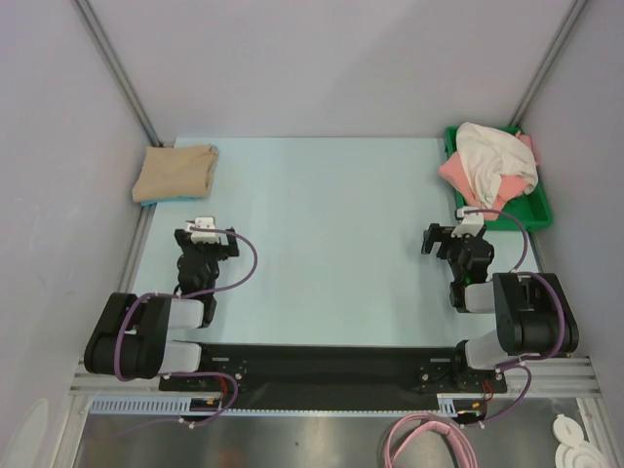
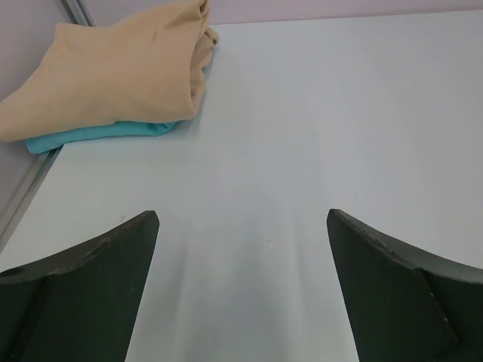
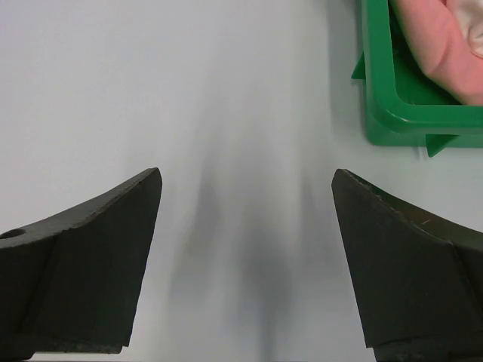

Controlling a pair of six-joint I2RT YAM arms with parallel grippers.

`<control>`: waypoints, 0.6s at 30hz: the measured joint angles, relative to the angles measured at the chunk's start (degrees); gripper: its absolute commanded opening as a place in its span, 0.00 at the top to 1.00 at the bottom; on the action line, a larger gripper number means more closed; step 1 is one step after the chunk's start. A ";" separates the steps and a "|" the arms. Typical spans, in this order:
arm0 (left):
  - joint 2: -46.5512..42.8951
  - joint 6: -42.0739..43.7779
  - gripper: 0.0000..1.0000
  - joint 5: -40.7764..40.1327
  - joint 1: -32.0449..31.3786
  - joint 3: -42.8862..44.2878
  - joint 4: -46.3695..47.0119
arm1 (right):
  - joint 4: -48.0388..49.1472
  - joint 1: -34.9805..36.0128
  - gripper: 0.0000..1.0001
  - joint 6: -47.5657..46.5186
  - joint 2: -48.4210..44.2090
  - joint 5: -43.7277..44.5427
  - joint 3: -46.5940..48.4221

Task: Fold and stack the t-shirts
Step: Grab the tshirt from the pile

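A folded tan-beige t-shirt lies at the table's far left corner, with a turquoise cloth showing under it in the left wrist view. A crumpled cream-white t-shirt lies on a salmon-pink t-shirt in the green tray at the far right. The pink one shows at the top right of the right wrist view. My left gripper stands open over bare table, short of the tan shirt. My right gripper is open and empty, just near-left of the tray.
The tray's corner sits just ahead and to the right of my right fingers. Grey walls enclose the table on three sides, with metal posts at the back corners. The pale table surface lies between the arms.
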 measured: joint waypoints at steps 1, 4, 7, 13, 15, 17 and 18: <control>0.00 0.00 0.00 0.00 0.00 0.00 0.00 | 0.00 0.00 0.00 0.00 0.00 0.00 0.00; 0.00 0.00 0.00 0.00 0.00 0.00 0.00 | 0.02 0.04 0.00 0.00 0.00 0.04 0.00; 0.00 0.00 0.00 0.00 0.00 0.00 0.00 | 0.02 0.17 0.00 0.00 0.00 0.22 0.00; 0.00 0.00 0.00 0.00 0.00 0.00 0.00 | 0.59 1.99 0.00 -1.97 -2.56 -2.27 -1.36; 0.00 0.00 0.00 0.00 0.00 0.00 0.00 | -1.18 1.97 0.01 -2.64 -5.66 -5.27 -1.88; 0.02 0.00 0.00 0.00 0.00 0.00 -0.02 | -9.94 1.14 0.00 -5.29 -10.56 -8.98 0.33; 0.02 0.00 0.00 0.00 0.00 0.00 -0.02 | -16.68 0.70 0.00 -8.17 -13.75 -11.39 2.93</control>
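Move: The white t-shirt on top of the pile lies about 22 cm ahead of my right hand and 13 cm to its right, only some 3 cm lower. The pink t-shirt under it has its middle roughly 17 cm ahead and 11 cm right. The green box holding both is centred about 19 cm ahead and 14 cm right, a bit lower still. From my left hand the white t-shirt is some 72 cm to the right and 22 cm ahead. I lift my empty right hand out of its rest pose, first sliding it left and slightly back, clear of the green box's near side, then rising more steeply: about 3 cm left and 4 cm up in all. The hand swings counter-clockwise by some 15 degrees with its left side dipping a little, fingers staying wide open and touching nothing. ##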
